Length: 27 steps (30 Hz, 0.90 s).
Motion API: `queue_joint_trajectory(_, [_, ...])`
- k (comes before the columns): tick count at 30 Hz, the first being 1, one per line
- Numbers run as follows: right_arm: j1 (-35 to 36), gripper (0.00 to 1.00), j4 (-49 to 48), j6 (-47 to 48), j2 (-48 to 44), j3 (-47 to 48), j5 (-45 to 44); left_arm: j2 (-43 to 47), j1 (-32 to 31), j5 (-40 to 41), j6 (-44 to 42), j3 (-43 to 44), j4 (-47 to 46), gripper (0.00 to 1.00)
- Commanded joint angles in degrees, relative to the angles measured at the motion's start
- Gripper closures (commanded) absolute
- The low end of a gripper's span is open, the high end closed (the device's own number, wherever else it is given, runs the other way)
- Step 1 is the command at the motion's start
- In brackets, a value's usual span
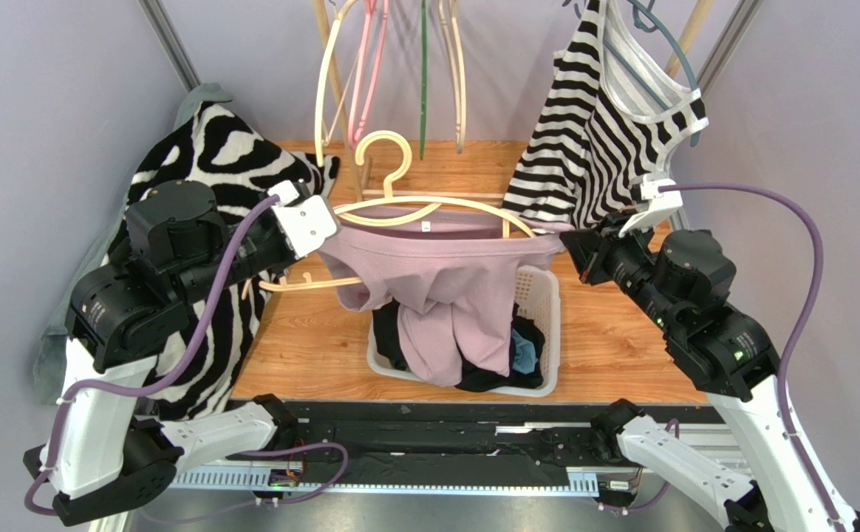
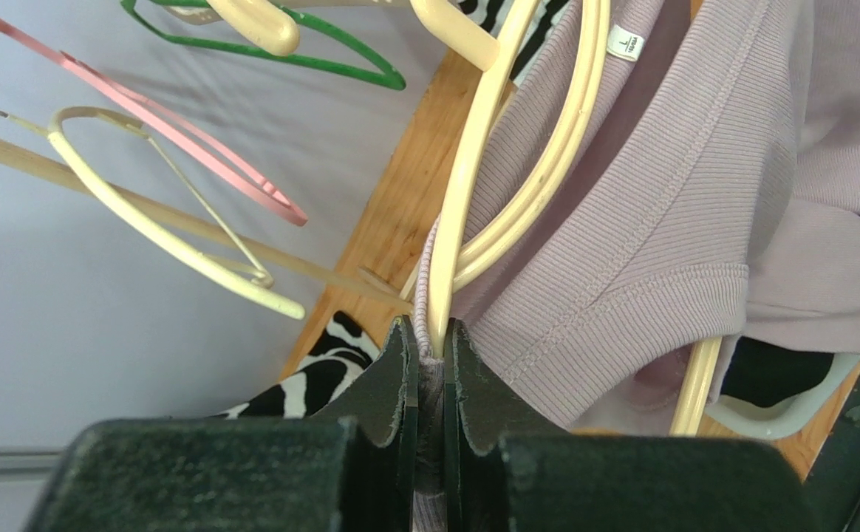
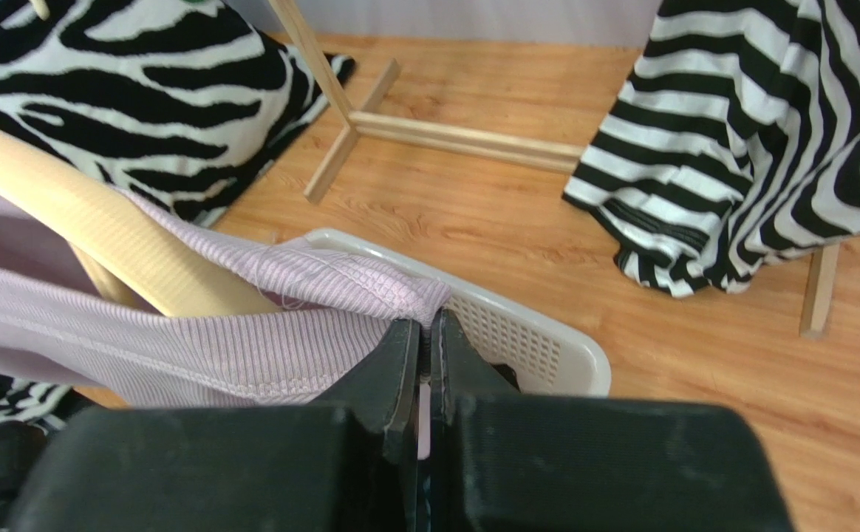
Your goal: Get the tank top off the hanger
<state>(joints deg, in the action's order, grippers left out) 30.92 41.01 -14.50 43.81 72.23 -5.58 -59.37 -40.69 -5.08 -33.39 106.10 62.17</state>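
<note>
A lilac ribbed tank top (image 1: 434, 277) hangs from a cream hanger (image 1: 385, 155) held above the basket in the middle of the top view. My left gripper (image 1: 329, 229) is shut on the hanger's left end (image 2: 479, 155), with a fold of the tank top (image 2: 645, 222) pinched between the jaws alongside the cream rod. My right gripper (image 1: 571, 238) is shut on the tank top's right edge (image 3: 323, 283), just past the hanger's right arm (image 3: 90, 233). The fabric is stretched between the two grippers and its lower part droops into the basket.
A white slotted basket (image 1: 543, 290) with dark and blue clothes stands under the tank top. A zebra-print cloth (image 1: 218, 144) drapes at the left. A black-and-white striped top (image 1: 601, 122) hangs at the right. Cream, pink and green hangers (image 1: 373, 67) hang on the wooden rack behind.
</note>
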Motion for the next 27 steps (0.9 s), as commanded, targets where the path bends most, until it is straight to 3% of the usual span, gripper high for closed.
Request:
queue_joint_trajectory(1, [-0.9, 1.00, 2.9, 1.5, -3.8, -1.3, -4.7, 1.7, 1.4, 0.5, 1.0, 3.4, -2.2, 1.00])
queue_joint_trajectory(14, [-0.9, 0.99, 7.7, 1.1, -10.2, -10.0, 8.0, -4.3, 1.6, -1.2, 2.8, 10.9, -5.1, 1.00])
queue_joint_trajectory(15, [-0.9, 0.91, 8.3, 1.9, -9.9, -9.1, 8.7, -4.7, 1.6, -1.9, 2.9, 11.1, -5.5, 1.00])
queue_joint_trajectory(16, [-1.0, 0.75, 9.2, 3.0, -9.5, -8.2, 9.5, -5.3, 1.3, -2.3, 3.0, 10.8, -5.7, 1.00])
queue_joint_trajectory(17, [-0.9, 0.41, 11.2, 4.0, -8.8, -7.1, 10.9, -5.5, 1.1, -2.6, 2.9, 10.4, -6.0, 1.00])
queue_joint_trajectory(18, [-0.9, 0.31, 12.3, 6.4, -8.4, -4.1, 11.0, -5.7, 0.0, -3.7, 2.5, 9.8, -6.2, 1.00])
queue_joint_trajectory(20, [-0.9, 0.18, 14.9, 8.4, -8.1, -0.7, 9.6, -6.1, -1.2, -4.0, 1.0, 7.7, -6.4, 1.00])
queue_joint_trajectory(23, [-0.9, 0.09, 16.4, 12.5, -9.2, 5.0, 11.6, -6.5, -4.3, -2.6, -3.0, 4.8, -6.6, 1.00])
queue_joint_trajectory(27, [-0.9, 0.06, 19.1, 19.0, -9.1, 12.2, 16.3, -7.1, -6.6, -1.1, -7.9, 3.2, -6.0, 1.00])
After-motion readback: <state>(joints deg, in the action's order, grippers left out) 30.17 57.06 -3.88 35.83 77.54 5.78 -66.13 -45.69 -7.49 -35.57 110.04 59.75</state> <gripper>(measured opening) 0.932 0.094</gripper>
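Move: The right gripper has the tank top's right shoulder stretched out. The hanger's right end lies about 4 cm to that gripper's left, level with it front to back and roughly 1 cm higher. The basket is some 14 cm left, about 2 cm back and 32 cm below, and the striped top hangs about 20 cm ahead, 4 cm right. From the left gripper, the hanger's right end lies some 24 cm right, straight across and about 6 cm lower. Draw the right gripper back and down, about 5 cm back and 6 cm down, keeping the pinch so the shoulder cloth is pulled off past the hanger's right end. Then open the fingers wide to let go, and back away while rising to the starting height. With the left gripper keep hold of hanger and cloth; lift it 3 cm, then carry it about 5 cm right and down again. ##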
